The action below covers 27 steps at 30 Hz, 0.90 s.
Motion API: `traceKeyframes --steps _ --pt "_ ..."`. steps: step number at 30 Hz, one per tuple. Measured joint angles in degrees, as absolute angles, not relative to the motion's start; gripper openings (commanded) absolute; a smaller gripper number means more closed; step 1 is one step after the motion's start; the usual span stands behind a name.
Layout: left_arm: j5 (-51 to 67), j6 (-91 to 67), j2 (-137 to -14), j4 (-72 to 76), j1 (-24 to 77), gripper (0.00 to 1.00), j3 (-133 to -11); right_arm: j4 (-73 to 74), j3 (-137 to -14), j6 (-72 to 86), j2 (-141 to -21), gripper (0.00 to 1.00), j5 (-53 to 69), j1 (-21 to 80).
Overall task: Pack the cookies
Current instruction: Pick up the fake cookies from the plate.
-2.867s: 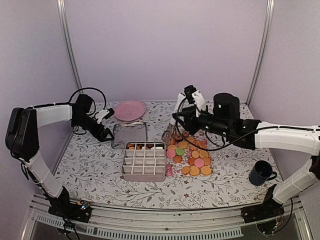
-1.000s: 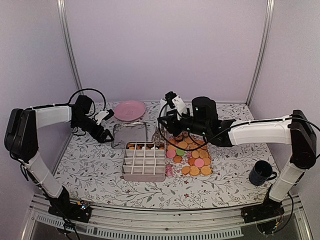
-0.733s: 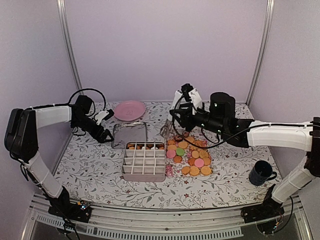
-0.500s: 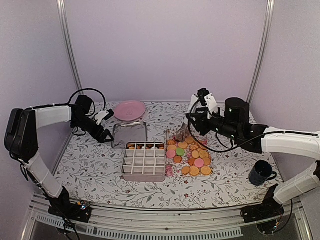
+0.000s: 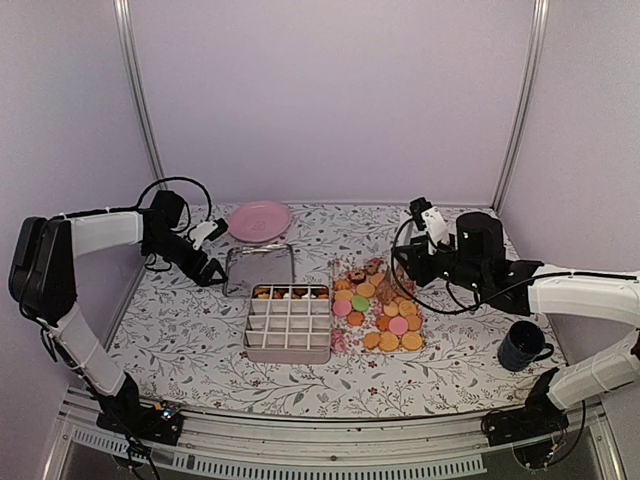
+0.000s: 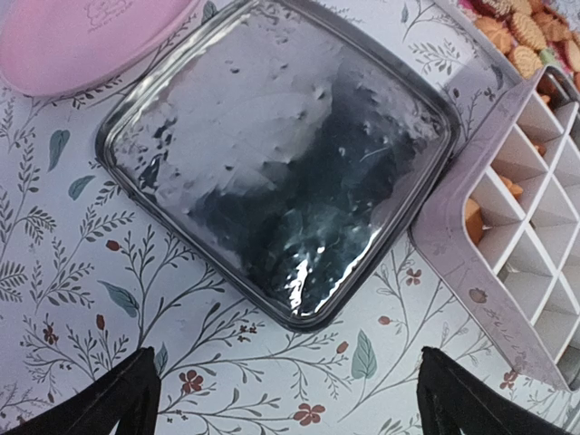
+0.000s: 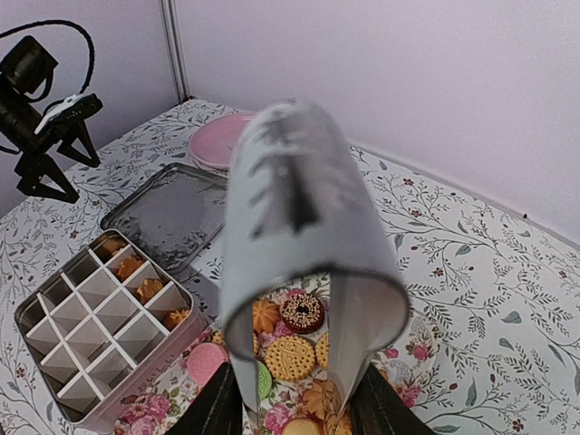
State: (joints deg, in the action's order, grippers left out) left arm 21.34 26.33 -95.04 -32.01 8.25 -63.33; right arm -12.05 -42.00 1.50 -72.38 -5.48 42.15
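Note:
The cookies (image 5: 380, 310) lie spread on a flowered mat right of the divided box (image 5: 288, 325); a few more fill the box's back row (image 5: 290, 293). My right gripper (image 5: 408, 264) hovers over the pile's right side, shut on grey tongs (image 5: 386, 285) that hang toward it. From the right wrist, the tongs (image 7: 299, 227) stick out between my fingers (image 7: 210, 410) above the cookies (image 7: 301, 337), empty at the tips. My left gripper (image 5: 205, 265) is open, low beside the tin lid (image 5: 260, 268); its view shows the lid (image 6: 281, 172) ahead of the gripper (image 6: 290, 410).
A pink plate (image 5: 259, 220) sits at the back, behind the lid. A dark mug (image 5: 522, 346) stands at the right near the front. The box (image 7: 100, 335) and lid (image 7: 168, 213) lie left of the tongs. Walls close in the back and sides.
My right arm carried the tongs from the box's back row rightward across the cookie pile to its right side. The left arm has not moved.

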Motion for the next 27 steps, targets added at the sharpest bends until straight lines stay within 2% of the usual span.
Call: traceKeyframes --steps 17,27 --pt "20.95 26.35 -95.04 -32.01 8.34 0.99 -63.35 -15.42 -43.88 -0.23 -80.12 0.41 -6.68 36.53" --pt "20.91 26.39 -95.22 -31.97 8.34 0.99 -63.35 -15.88 -43.88 -1.28 -81.12 0.33 -6.68 35.81"
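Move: The flower-shaped cookies at the plate's right edge, which the right hand's tongs go for, lie some 6 cm ahead, 3 cm right and 20 cm below that hand. At that same depth, the chocolate ring cookie lies about 11 cm ahead and 3 cm left, the green cookie 1 cm ahead and 6 cm left, and the pink cookie about 5 cm back and 2 cm right. From the left hand they are roughly 42 cm right, 1 cm ahead and 7 cm below. The flower-shaped cookies are approached with the tongs, still gripped in the right hand and hanging tips down: that hand goes about 5 cm forward, sinking some 3 cm and drifting 2 to 3 cm right, turning a few degrees clockwise. It slows to a near stop with the tips down among the cookies, and the fingers just begin to squeeze the tongs narrower. ##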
